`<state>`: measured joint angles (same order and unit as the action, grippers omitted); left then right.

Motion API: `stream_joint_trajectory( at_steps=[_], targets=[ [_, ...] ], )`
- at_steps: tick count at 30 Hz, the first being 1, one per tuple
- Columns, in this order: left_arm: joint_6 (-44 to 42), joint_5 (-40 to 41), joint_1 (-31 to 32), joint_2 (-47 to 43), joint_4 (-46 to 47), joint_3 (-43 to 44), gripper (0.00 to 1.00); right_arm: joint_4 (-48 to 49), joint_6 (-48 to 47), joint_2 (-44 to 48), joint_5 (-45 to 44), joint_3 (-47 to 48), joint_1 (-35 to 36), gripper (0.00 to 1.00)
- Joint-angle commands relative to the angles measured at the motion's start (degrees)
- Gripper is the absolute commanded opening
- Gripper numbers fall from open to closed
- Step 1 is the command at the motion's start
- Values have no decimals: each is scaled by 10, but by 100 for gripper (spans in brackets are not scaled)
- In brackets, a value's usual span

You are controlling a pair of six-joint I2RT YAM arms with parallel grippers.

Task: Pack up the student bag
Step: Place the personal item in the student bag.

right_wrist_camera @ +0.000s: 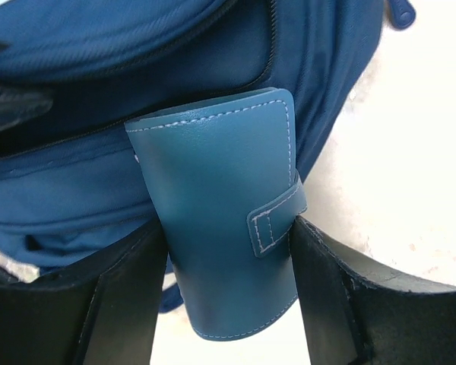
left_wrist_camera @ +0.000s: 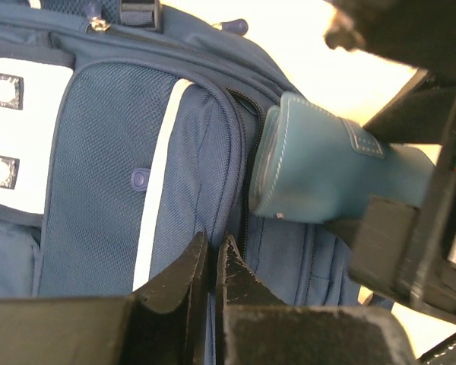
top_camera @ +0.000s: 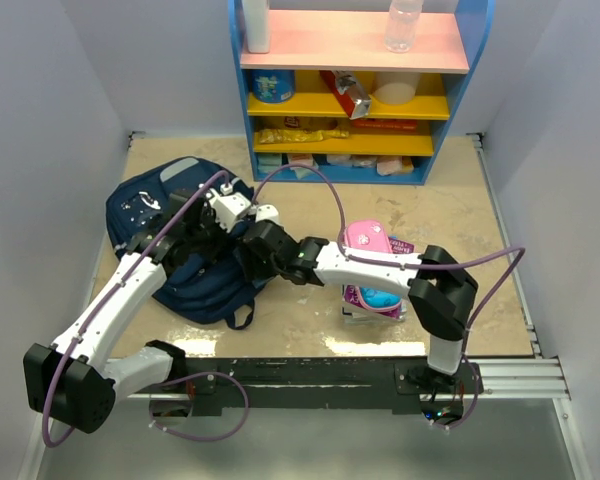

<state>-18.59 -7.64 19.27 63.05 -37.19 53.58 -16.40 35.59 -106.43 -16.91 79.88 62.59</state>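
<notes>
The student bag (top_camera: 145,215), navy with white trim, lies flat on the left of the table. My left gripper (top_camera: 228,210) is shut on a fold of its fabric beside a pocket zipper (left_wrist_camera: 239,152); its fingertips (left_wrist_camera: 200,262) pinch the blue cloth. A teal leather wallet (right_wrist_camera: 220,205) with a stitched strap is held by my right gripper (right_wrist_camera: 228,258), which is shut on its lower half. The wallet's (left_wrist_camera: 319,175) upper end pokes into the bag's (right_wrist_camera: 99,182) open pocket. In the top view the arms hide the wallet.
A pink pencil case (top_camera: 366,240) sits on a small stack of items (top_camera: 375,298) right of the arms. A blue and yellow shelf (top_camera: 350,100) with boxes and a bottle (top_camera: 403,25) stands at the back. White walls enclose the table.
</notes>
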Motion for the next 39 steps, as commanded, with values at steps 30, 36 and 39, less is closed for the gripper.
stream_joint_trajectory(
  at_steps=[30,36,39],
  targets=[
    [11,-22,17,1,42,16,0,102,40,162,-2,-127,-20,65],
    [14,-29,17,2,41,24,0,116,38,138,9,-131,-28,64],
    [16,-33,18,2,39,28,0,126,38,126,14,-121,-29,64]
  ],
)
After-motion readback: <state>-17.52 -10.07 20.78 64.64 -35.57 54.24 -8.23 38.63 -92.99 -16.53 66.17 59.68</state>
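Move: The right gripper already holds the blue wallet; the bag's opening lies about 4 cm to its left, 3 cm ahead and 3 cm lower. The strap loop rests some 10 cm back from this hand and 1 cm left, 10 cm down; the pink case is about 27 cm right, 5 cm ahead and 8 cm below. From the left gripper, already pinching the bag's edge, the opening is about 2 cm right, 1 cm ahead and 6 cm lower. Back the wallet off the bag's opening: draw the right gripper about 2 cm back and right, raise it to some 10 cm with the hand's left side rolling up, then lower it and swing right and slightly forward, stopping about 4 cm right and 3.5 cm higher than it began. Keep both grips shut; let the left gripper draw the pinched edge about 2 cm right, then hold. ##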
